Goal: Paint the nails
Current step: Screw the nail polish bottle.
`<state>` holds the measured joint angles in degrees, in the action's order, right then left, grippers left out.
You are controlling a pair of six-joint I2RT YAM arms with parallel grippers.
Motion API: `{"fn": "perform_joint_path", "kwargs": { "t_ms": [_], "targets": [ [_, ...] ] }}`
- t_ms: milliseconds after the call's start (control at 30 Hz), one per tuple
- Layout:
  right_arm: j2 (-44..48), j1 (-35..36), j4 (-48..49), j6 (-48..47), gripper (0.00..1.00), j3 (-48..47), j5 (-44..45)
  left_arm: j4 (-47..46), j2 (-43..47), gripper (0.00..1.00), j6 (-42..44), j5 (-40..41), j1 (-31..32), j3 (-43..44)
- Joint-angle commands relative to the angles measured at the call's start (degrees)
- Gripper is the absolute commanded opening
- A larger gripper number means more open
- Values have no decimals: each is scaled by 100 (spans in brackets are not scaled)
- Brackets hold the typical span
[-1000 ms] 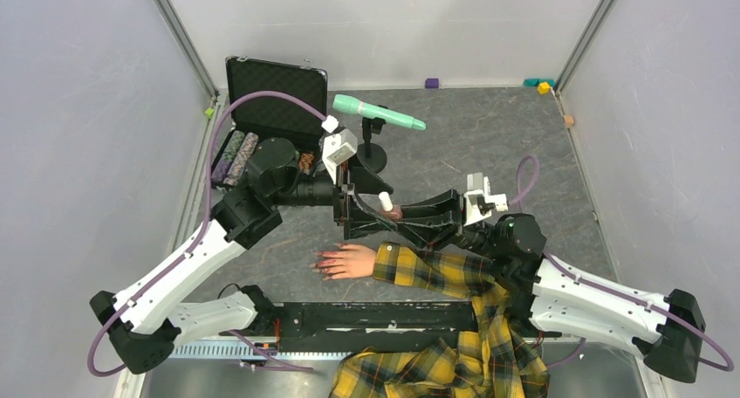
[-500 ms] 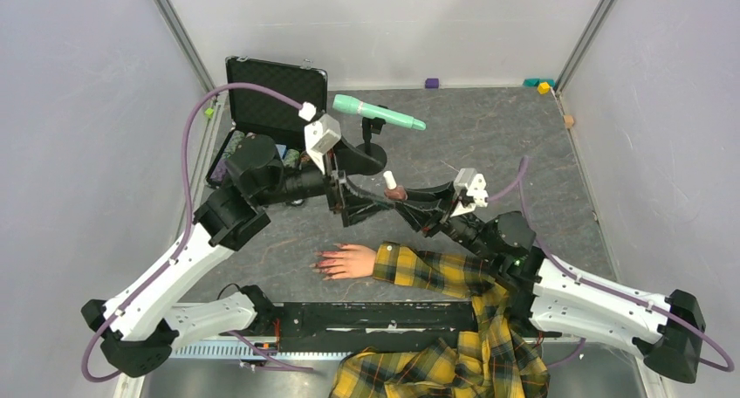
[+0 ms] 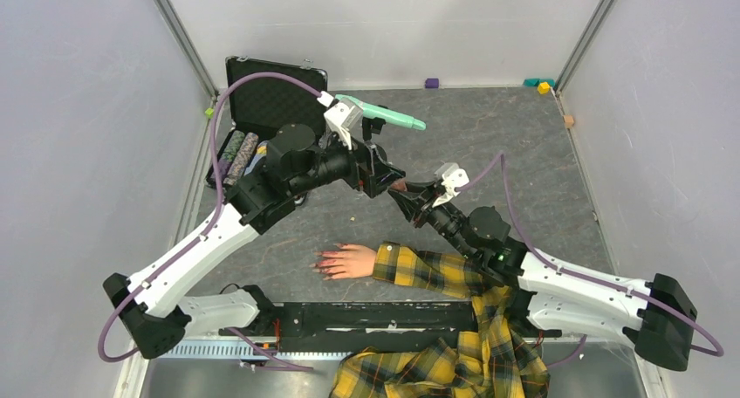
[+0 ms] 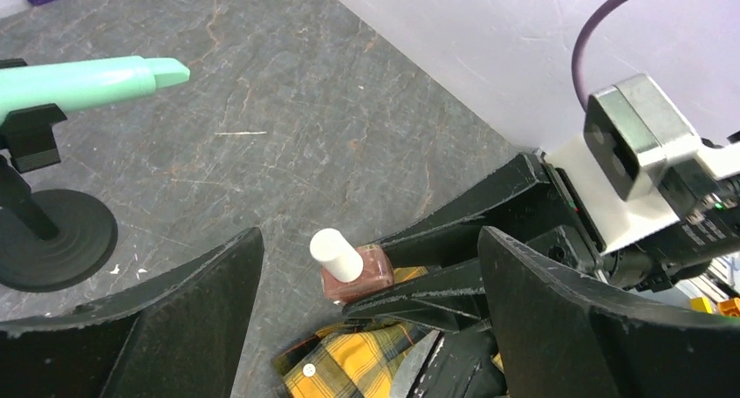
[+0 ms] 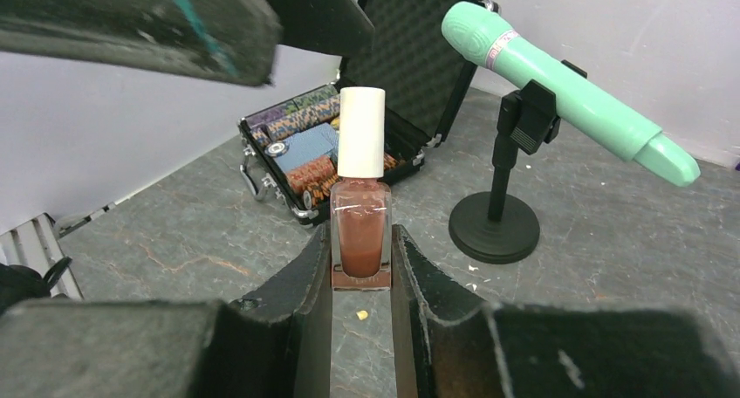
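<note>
A small bottle of brownish polish point(image 5: 360, 223) with a white cap point(image 5: 361, 132) stands upright above the table, with my right gripper point(image 5: 361, 241) shut on its glass body. My left gripper point(image 4: 371, 241) is open, one finger on each side of the cap point(image 4: 336, 255) and touching nothing. In the top view the two grippers meet at the bottle point(image 3: 397, 186), behind the mannequin hand point(image 3: 351, 260). That hand lies flat on the table in a yellow plaid sleeve point(image 3: 432, 271), its red-pink nails point(image 3: 321, 263) pointing left.
A mint-green microphone on a black stand point(image 3: 380, 113) stands just behind the grippers. An open black case point(image 3: 272, 97) with poker chips point(image 5: 305, 149) lies at the back left. Small coloured blocks point(image 3: 543, 86) sit by the back wall. A crumb point(image 5: 361, 314) lies under the bottle.
My right gripper has carried the bottle back and down, away from the hand. My left arm moved back, bringing its open fingers around the cap.
</note>
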<state>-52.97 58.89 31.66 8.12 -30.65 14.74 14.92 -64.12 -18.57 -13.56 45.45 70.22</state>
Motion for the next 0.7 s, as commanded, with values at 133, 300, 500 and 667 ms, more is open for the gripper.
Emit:
{"fn": "perform_joint_path", "kwargs": {
  "t_ms": [133,300,500,667],
  "targets": [
    [-131,105,161,-257,0,-371,199,-112,-385,87,-384,144,-34,-106],
    [-201,127,165,-315,0,-399,198,-147,-435,83,-326,250,-72,-239],
    [-240,144,149,-327,0,-424,204,-262,-471,70,-545,32,-146,-310],
    [-240,151,94,-346,0,-450,230,-379,-497,57,-728,-192,-194,-351]
  ]
}}
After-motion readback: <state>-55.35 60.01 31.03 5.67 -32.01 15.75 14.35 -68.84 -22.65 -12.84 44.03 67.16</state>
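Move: The white cap of the nail polish bottle is about 2 cm ahead of the open left hand, 2 cm to its right and 5 cm below. The right hand holds the bottle by its lower part, with the cap roughly 4 cm above it, 1 cm ahead and 1 cm to its left. From the left hand, the microphone stand is some 25 cm ahead, 7 cm left and 20 cm lower; the false hand lies about 12 cm left, 3 cm back and 30 cm down. The bottle's cap is taken between the left fingers from above: the left hand sinks about 5 cm onto it, easing some 2 cm forward and tipping the fingertips slightly down, most of this early on. Its wide-open fingers narrow to roughly two-thirds around the cap, still short of a grip. The right hand keeps its hold on the bottle, shifting it barely 1 cm left. ##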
